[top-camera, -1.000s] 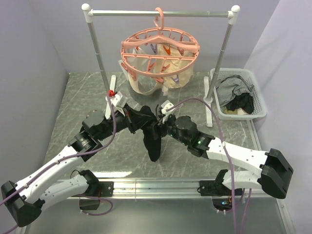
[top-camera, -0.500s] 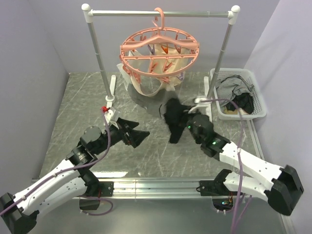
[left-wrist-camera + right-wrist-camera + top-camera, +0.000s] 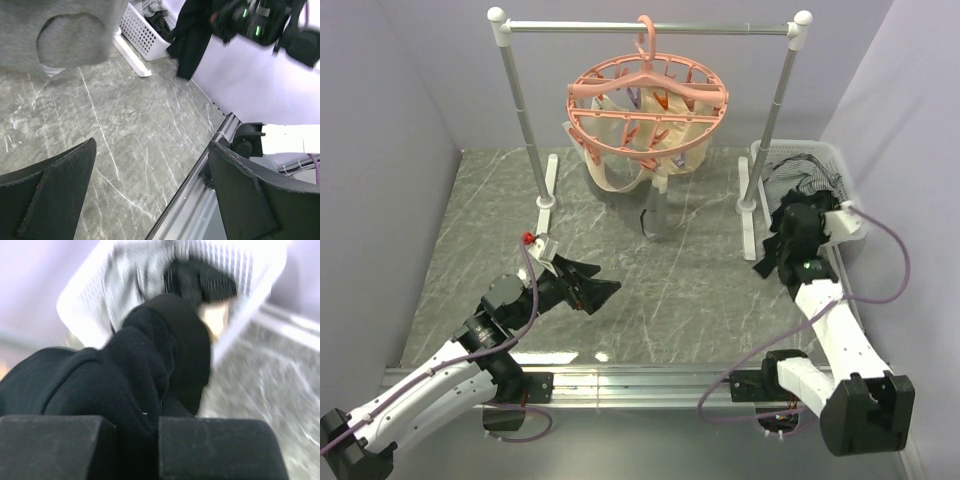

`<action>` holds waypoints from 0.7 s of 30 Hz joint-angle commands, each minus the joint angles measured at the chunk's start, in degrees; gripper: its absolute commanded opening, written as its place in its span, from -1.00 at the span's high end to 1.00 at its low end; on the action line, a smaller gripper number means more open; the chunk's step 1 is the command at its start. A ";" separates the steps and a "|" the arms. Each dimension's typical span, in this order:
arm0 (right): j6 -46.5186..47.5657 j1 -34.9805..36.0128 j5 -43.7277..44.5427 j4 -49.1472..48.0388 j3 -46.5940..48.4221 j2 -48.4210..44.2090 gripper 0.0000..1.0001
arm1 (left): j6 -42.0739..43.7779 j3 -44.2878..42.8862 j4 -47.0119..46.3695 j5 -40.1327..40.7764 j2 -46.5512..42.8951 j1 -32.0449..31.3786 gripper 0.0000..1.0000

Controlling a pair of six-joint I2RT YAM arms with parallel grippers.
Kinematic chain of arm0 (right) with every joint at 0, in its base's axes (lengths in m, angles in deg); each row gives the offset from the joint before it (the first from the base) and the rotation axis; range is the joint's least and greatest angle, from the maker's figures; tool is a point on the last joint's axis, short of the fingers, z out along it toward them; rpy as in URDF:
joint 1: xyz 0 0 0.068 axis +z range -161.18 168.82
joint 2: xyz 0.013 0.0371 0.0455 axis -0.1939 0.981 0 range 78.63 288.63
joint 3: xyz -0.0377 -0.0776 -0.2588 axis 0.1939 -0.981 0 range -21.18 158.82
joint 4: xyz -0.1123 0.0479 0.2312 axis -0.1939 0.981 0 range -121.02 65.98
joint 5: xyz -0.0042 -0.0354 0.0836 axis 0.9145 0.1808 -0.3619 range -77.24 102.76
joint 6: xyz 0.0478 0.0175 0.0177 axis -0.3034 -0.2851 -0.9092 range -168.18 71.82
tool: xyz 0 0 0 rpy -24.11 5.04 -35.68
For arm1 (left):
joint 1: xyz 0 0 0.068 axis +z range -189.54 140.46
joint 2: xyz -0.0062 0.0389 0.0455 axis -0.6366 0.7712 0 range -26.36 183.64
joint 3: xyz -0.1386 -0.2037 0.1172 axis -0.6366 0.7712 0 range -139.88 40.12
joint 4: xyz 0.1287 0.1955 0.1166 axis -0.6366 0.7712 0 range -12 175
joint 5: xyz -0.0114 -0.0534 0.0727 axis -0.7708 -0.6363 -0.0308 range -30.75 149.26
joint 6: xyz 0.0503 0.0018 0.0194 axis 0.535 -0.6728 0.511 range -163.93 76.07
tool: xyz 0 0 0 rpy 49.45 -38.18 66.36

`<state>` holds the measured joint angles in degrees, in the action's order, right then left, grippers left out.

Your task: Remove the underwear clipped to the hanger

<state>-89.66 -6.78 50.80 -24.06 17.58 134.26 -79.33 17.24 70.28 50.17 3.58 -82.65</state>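
Observation:
The salmon-pink ring hanger [image 3: 648, 103] hangs by its hook from the silver rail. Cream-beige underwear [image 3: 620, 170] and a grey piece [image 3: 660, 212] still hang from its clips. My right gripper [image 3: 788, 232] is shut on a black piece of underwear [image 3: 776, 252] and holds it beside the white basket [image 3: 848, 190]; in the right wrist view the black fabric [image 3: 145, 365] is pinched between my fingers with the basket [image 3: 100, 285] just beyond. My left gripper [image 3: 592, 286] is open and empty, low over the table at front left; its wrist view shows the grey piece [image 3: 60, 30] above.
The basket holds striped grey and black garments [image 3: 810, 175]. The rail's two white-capped posts [image 3: 525, 120] stand on white feet [image 3: 748, 215] either side of the hanger. A metal rail [image 3: 650, 385] runs along the table's front edge.
My right gripper swung the black underwear from mid-table right to the basket's edge. My left gripper let go of it, opened and drew back toward the front left.

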 commanded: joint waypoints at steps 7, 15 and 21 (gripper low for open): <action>-2.48 -9.50 1.51 -3.36 28.97 20.45 1.00 | 0.42 -2.61 3.24 -0.94 -2.95 -0.22 -0.99; 4.12 -10.56 1.51 14.90 55.43 46.66 -0.76 | 0.77 -3.58 6.32 1.69 -4.97 -0.22 -0.99; 3.68 -10.47 1.69 12.31 48.28 40.88 -0.97 | 0.15 -4.02 7.11 3.72 -6.29 -0.22 -0.99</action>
<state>-86.20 -17.11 50.67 -11.36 68.79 182.83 -79.13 15.84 77.23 52.10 -1.67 -82.65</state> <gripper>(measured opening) 0.983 0.994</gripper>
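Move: The black underwear already hangs from the right hand's shut fingers. The white basket it is bound for lies with its middle about 16 cm ahead of that hand, 7 cm to its right and 13 cm below. The grey striped cloth in the basket is some 18 cm ahead and 3 cm right, while the rack's right foot stands about 12 cm ahead and 10 cm left, on the floor 18 cm down. From the empty left hand the basket is roughly 34 cm ahead and 55 cm right. The black underwear is carried forward some 17 cm and to the right about 8 cm over the basket by the right arm, rising about 11 cm on the way with the fingertips tilting up and swinging slightly clockwise. Over the basket the fingers open wide and let go of the underwear as the hand sinks about 10 cm and tips nose-down. ##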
